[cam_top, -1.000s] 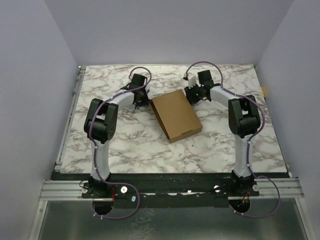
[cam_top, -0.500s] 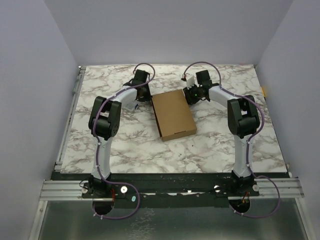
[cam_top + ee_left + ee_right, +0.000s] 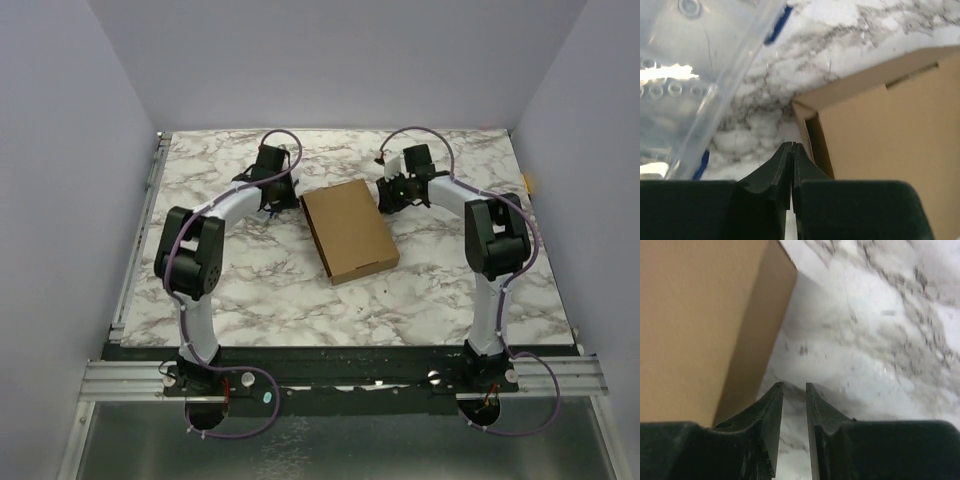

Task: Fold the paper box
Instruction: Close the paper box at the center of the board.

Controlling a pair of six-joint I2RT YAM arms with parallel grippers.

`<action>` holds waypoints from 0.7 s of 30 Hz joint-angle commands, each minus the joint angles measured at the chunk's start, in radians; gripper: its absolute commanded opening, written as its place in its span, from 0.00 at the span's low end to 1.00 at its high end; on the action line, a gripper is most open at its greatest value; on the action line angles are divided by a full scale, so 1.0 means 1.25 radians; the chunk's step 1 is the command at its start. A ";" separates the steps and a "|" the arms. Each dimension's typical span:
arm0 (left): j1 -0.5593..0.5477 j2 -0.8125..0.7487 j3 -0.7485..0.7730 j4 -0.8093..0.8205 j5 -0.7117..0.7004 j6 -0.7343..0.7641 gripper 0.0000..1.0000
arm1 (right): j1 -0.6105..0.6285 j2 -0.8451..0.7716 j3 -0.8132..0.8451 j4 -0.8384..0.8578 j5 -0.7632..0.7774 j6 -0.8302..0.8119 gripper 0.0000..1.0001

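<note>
The paper box [image 3: 350,232] lies closed and flat on the marble table, a plain brown cardboard rectangle turned slightly askew. My left gripper [image 3: 284,194] sits just off the box's far left corner, and in the left wrist view it [image 3: 791,145] is shut on nothing, tips at the box's [image 3: 890,130] open corner seam. My right gripper [image 3: 389,196] is beside the far right corner. In the right wrist view its jaws [image 3: 794,385] stand a narrow gap apart, empty, over bare marble next to the box's [image 3: 700,315] side wall.
A clear plastic case [image 3: 690,70] with blue latches lies close on the left of the left gripper. The marble table [image 3: 250,290] ends in a metal rail [image 3: 340,375] at the near edge. Lavender walls enclose the other three sides.
The box has turned and slid a little. The left arm's elbow has swung outward to the left. The right gripper has drawn back to the right, away from the box.
</note>
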State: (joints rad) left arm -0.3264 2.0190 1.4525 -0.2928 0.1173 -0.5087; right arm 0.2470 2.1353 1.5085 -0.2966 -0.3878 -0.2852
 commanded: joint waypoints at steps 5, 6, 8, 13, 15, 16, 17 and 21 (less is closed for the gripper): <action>-0.014 -0.310 -0.306 0.015 0.095 -0.046 0.07 | -0.019 -0.121 -0.164 -0.045 0.006 -0.011 0.32; -0.033 -0.344 -0.353 0.026 0.098 -0.064 0.07 | -0.019 -0.139 -0.191 -0.041 0.006 -0.013 0.32; -0.094 -0.406 -0.447 0.070 0.085 -0.122 0.06 | -0.019 -0.184 -0.242 -0.043 -0.003 -0.010 0.32; -0.239 -0.452 -0.568 0.150 -0.026 -0.264 0.03 | -0.017 -0.248 -0.310 -0.035 0.003 0.010 0.32; -0.269 -0.437 -0.571 0.162 -0.057 -0.296 0.01 | -0.013 -0.249 -0.313 -0.036 0.008 0.014 0.32; -0.280 -0.425 -0.564 0.165 -0.069 -0.305 0.01 | -0.007 -0.248 -0.315 -0.035 0.014 0.015 0.32; -0.291 -0.412 -0.553 0.167 -0.075 -0.313 0.00 | 0.001 -0.248 -0.317 -0.032 0.025 0.016 0.32; -0.330 -0.346 -0.480 0.169 -0.082 -0.334 0.00 | 0.052 -0.236 -0.322 -0.022 0.056 0.026 0.31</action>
State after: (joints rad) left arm -0.6994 1.5169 0.7601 -0.1440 0.0841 -0.8513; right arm 0.2493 1.8435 1.1259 -0.3264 -0.3706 -0.2745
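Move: The left hand is at the paper box's far-left corner; the near-left corner it goes for lies about 22 cm back, 9 cm to its right and some 4 cm below. The clear plastic case lies roughly 5 cm ahead and 10 cm to its left. The right hand stands beside the box's right side, with the box's near-right corner about 14 cm back and 5 cm to its right. Left fingers arc up, 22 cm back and down towards the box's near-left corner; right draws 10 cm back. ##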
